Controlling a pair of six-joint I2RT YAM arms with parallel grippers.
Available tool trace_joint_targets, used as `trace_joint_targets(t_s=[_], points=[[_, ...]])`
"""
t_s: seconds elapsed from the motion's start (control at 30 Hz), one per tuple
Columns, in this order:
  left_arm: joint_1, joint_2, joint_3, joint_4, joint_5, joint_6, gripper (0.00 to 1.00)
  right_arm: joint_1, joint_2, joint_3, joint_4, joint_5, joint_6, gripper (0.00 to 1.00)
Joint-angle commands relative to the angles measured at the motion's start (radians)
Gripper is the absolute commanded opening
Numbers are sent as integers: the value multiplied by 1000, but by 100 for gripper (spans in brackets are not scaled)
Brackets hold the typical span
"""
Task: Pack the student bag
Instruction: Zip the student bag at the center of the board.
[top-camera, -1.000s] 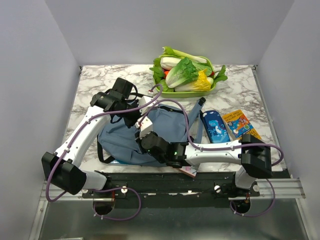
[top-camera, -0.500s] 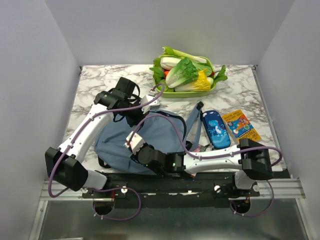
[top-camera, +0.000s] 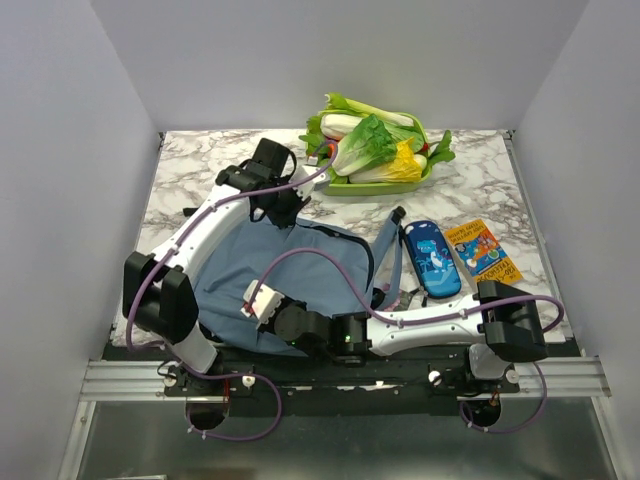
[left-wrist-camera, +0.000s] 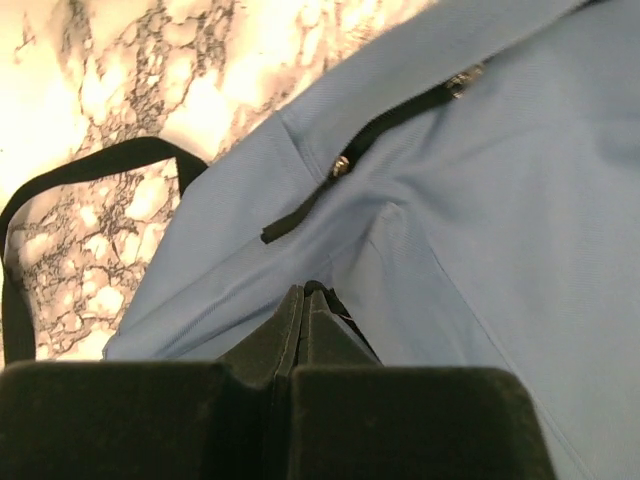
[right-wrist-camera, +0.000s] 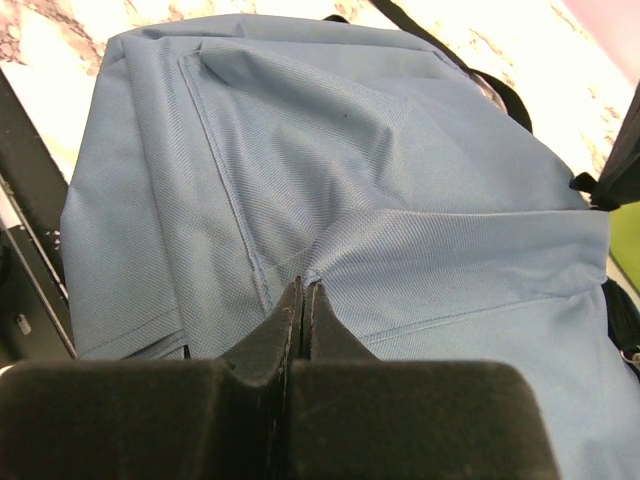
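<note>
The student bag (top-camera: 310, 265) is a grey-blue fabric backpack lying flat on the marble table between the two arms. My left gripper (top-camera: 288, 212) is at the bag's far edge, shut on a pinch of its fabric (left-wrist-camera: 305, 290) just below the black zipper (left-wrist-camera: 400, 115). My right gripper (top-camera: 254, 298) is at the bag's near left part, shut on a raised fold of the cloth (right-wrist-camera: 303, 284); the fabric (right-wrist-camera: 350, 150) puckers toward its tips. A blue strap (top-camera: 385, 240) trails off the bag's right side.
A blue cartoon-print pencil case (top-camera: 432, 258) and a colourful book (top-camera: 483, 248) lie right of the bag. A green tray (top-camera: 345, 186) of leafy vegetables stands at the back. A black strap loop (left-wrist-camera: 60, 190) lies on the marble. Grey walls enclose the table.
My right gripper slid left and nearer across the bag and shut on its fabric. My left arm swung toward the back, still holding the bag, and the bag spread flatter.
</note>
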Motion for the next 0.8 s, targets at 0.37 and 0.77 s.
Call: trace_joint_targets(t_s=[0.37,0.77], points=[[25,-58,109,26,-62,-103,54,-205,-310,-47,-14,-136,199,62],[-27,-141,-105,-49,-2,-76,81,-585,-389,-28,-419,-191,414,71]])
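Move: The black zip strip with its brass pulls lies about 6 cm to the left hand's right, 2 cm farther out and 3 cm lower; seen from the right hand it is roughly 19 cm ahead and 12 cm to the right, some 4 cm below. From the left hand, a black strap loop lies about 8 cm straight ahead and the vegetable basket some 18 cm ahead and 20 cm right. The grey-blue shoulder strap's end is about 19 cm right of the zip strip and 3 cm farther out. Forward, right and up the right hand sweeps after opening and letting go of the bag cloth near the table's front edge, some 16 cm each way, towards the zip strip, rolling over and turning clockwise, then starting to sink. The left hand finishes a 4 cm push forward while opening to let go of the black tab, rises about 7 cm, then draws back and dips. ##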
